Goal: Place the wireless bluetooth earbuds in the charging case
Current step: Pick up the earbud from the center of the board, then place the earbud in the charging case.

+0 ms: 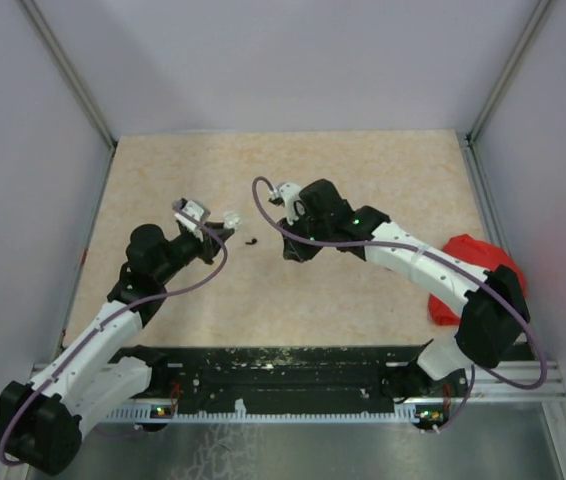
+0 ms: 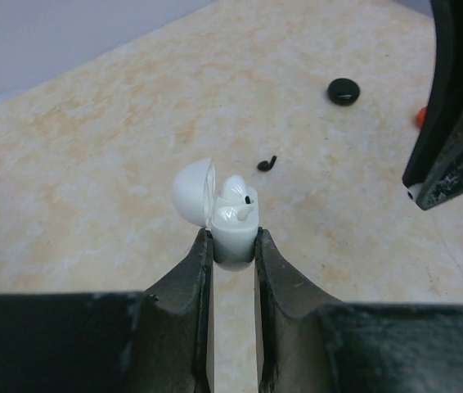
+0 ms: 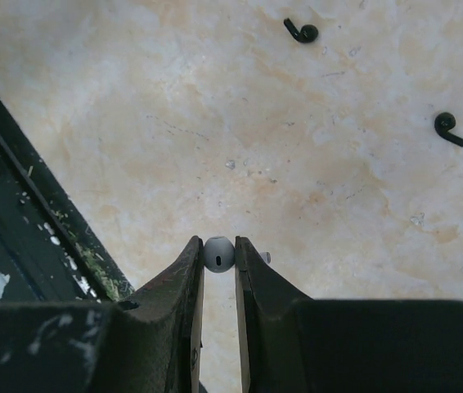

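Observation:
My left gripper (image 2: 233, 243) is shut on the base of a white charging case (image 2: 233, 237). Its lid (image 2: 192, 190) is flipped open to the left, and one white earbud (image 2: 240, 202) sits inside. In the top view the case (image 1: 231, 216) hangs well above the table at centre left. My right gripper (image 3: 218, 247) is shut on a second white earbud (image 3: 218, 255), pinched at its round head, and hovers over the table right of the case (image 1: 292, 249). Its finger (image 2: 452, 123) fills the right edge of the left wrist view.
Loose black earbuds lie on the table (image 3: 300, 32), (image 3: 448, 128), one between the grippers (image 1: 251, 241). A round black case (image 2: 343, 91) and a small orange bit (image 2: 420, 117) sit farther off. A red cloth lump (image 1: 473, 258) lies at the right. The black base rail (image 1: 293, 372) borders the near edge.

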Motion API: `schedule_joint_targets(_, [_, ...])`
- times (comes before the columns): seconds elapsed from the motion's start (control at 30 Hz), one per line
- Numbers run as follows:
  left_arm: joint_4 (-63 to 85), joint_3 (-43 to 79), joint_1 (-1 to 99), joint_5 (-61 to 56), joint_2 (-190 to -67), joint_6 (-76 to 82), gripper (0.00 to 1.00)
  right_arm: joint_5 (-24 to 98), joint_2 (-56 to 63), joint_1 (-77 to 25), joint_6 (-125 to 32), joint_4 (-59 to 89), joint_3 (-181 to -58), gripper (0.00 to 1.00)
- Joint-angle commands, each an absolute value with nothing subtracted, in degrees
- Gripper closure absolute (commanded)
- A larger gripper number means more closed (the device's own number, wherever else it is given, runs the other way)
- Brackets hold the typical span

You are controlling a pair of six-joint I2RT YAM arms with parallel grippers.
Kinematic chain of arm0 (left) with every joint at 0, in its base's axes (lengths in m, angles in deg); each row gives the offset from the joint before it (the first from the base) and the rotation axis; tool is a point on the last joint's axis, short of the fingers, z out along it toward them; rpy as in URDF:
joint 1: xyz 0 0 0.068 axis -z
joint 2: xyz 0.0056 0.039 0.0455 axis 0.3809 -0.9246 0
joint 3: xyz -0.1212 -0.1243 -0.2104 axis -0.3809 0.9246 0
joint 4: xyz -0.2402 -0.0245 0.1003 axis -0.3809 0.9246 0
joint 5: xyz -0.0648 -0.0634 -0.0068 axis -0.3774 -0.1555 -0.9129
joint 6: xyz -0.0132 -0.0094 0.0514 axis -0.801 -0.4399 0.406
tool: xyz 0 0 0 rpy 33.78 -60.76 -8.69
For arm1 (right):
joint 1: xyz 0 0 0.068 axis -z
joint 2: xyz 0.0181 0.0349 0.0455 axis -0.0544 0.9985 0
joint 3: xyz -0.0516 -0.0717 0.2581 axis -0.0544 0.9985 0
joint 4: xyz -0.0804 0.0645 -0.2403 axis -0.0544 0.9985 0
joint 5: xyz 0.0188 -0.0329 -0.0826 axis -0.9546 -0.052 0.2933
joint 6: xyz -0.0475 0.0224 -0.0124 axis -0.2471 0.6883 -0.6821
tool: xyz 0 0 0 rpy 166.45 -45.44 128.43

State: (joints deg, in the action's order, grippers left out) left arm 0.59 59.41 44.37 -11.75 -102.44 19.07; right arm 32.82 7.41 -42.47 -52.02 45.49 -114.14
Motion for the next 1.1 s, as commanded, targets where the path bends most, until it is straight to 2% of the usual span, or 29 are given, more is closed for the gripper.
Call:
schedule_joint_targets(0.0, [-7.2, 60.5, 44.0, -22.7, -102.2, 19.4, 0.99, 20.9, 2.9, -39.4, -50.4, 42.7, -116.6, 0.91])
schedule_joint_targets(0.2, [-16.7, 62.4, 44.2, -33.3, -103.9, 16.2, 0.99, 13.8, 0.4, -38.1, -48.2, 39.8, -119.7, 0.9])
schedule_joint_targets(0.53, [-25.9, 65.0, 45.0, -40.3, -104.3, 16.0, 0.99, 3.1, -3.4, -37.9, -42.0, 32.4, -120.9, 0.9])
schedule_joint_targets(0.77, [-34.4, 66.7, 47.5, -41.4, -105.1, 16.7, 0.99, -1.6, -3.9, -38.0, -35.9, 23.7, -119.0, 0.9])
schedule_joint_targets(1.07, [-42.9, 67.8, 49.5, -42.7, -106.3, 16.0, 0.99, -2.2, -2.4, -38.5, -33.6, 22.4, -118.3, 0.91])
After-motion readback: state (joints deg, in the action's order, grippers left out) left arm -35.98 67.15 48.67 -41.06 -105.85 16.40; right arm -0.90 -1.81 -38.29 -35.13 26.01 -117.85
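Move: Roughly 13 cm to the left of the right hand, 4 cm farther out and 6 cm higher, the left hand holds the open white charging case that the right hand's white earbud is meant for. Counted from the left hand, that earbud is thus some 13 cm right, 4 cm back and 6 cm below. On the table, some 14 cm below the right hand, lie a near black earbud, 10 cm ahead and 10 cm left, and a far black earbud, 13 cm ahead and 2 cm right. Lifting the already pinched earbud, the right hand rises about 17 cm, drawing back and to its left towards the case, while its wrist rolls some 40 degrees until the fingers point nearly level to the left. The left hand keeps its grip on the case and brings it back, right and somewhat up, turning clockwise and tipping upward to face the earbud. ##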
